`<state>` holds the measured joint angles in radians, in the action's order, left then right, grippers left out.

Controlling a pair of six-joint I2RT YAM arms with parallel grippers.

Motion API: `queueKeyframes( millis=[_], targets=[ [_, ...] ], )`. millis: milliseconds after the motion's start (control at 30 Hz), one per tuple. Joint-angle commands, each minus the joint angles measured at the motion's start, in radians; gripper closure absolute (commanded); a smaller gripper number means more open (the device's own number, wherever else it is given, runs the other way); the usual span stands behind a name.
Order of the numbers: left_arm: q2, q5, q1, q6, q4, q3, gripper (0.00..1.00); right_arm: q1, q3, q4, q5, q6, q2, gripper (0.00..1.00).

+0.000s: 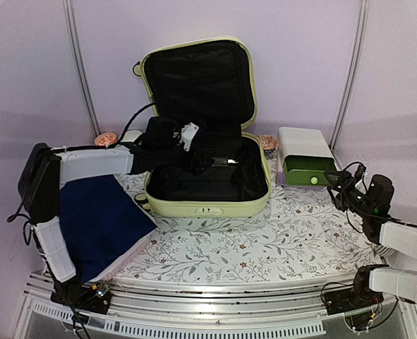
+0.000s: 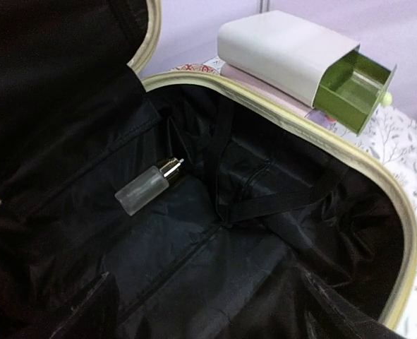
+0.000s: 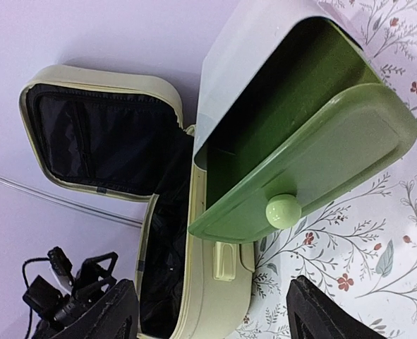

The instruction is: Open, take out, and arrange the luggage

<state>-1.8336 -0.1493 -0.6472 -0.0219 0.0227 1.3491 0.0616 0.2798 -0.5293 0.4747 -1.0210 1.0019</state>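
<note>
The luggage [image 1: 208, 206], a pale yellow-green hard-shell suitcase, lies open mid-table with its lid standing upright and black lining showing. A small frosted bottle [image 2: 148, 187] with a metal cap lies on the lining inside. My left gripper [image 1: 203, 164] hangs inside the case over the lining, open. Its dark fingers [image 2: 102, 307] stand wide apart with nothing between them, a short way from the bottle. My right gripper [image 3: 215, 318] is open just right of the green drawer, facing its knob [image 3: 283, 210] and holding nothing.
A white box [image 1: 305, 145] with a green drawer [image 1: 309, 171] pulled out stands right of the suitcase. A folded dark blue cloth [image 1: 99, 215] lies at the left on the floral tablecloth [image 1: 264, 240]. Small patterned items [image 1: 106, 139] sit behind.
</note>
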Motion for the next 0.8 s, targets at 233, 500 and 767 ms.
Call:
queueKeyframes(
  millis=[233, 500, 767],
  targets=[
    [-0.398, 0.23, 0.02, -0.691, -0.238, 0.431, 0.33, -0.002, 0.092, 0.399, -0.131, 0.274, -0.269, 0.27],
    [-0.644, 0.221, 0.066, -0.743, -0.403, 0.782, 0.42, -0.002, 0.106, 0.395, -0.122, 0.298, -0.269, 0.27],
    [-0.779, 0.17, 0.088, -0.855, -0.434, 0.95, 0.43, -0.002, 0.087, 0.374, -0.102, 0.276, -0.284, 0.28]
  ],
)
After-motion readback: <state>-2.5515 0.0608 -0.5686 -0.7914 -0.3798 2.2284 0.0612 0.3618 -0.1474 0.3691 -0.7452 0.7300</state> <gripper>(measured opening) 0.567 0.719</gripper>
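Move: Down inside the open suitcase, the frosted bottle with the gold cap lies about 20 cm ahead of the left hand, 7 cm to its right and some 17 cm below. The raised lid stands roughly 32 cm straight ahead of that hand; the suitcase's front rim is 12 cm back, 1 cm right and 10 cm lower. From the right hand the bottle is about 29 cm ahead, 25 cm left and 15 cm lower; the pulled-out green drawer is 9 cm ahead, 2 cm left, 5 cm below. Diving into the suitcase, the left hand reaches about 15 cm forward and 12 cm down towards the bottle, levelling off late while still creeping forward. The wrist rolls some 45 degrees, its left side rising and the fingers tipping steeper down, and the fingers close part-way without touching the bottle. The right hand, still open, backs off a couple of centimetres and rises 3 cm away from the green drawer. ##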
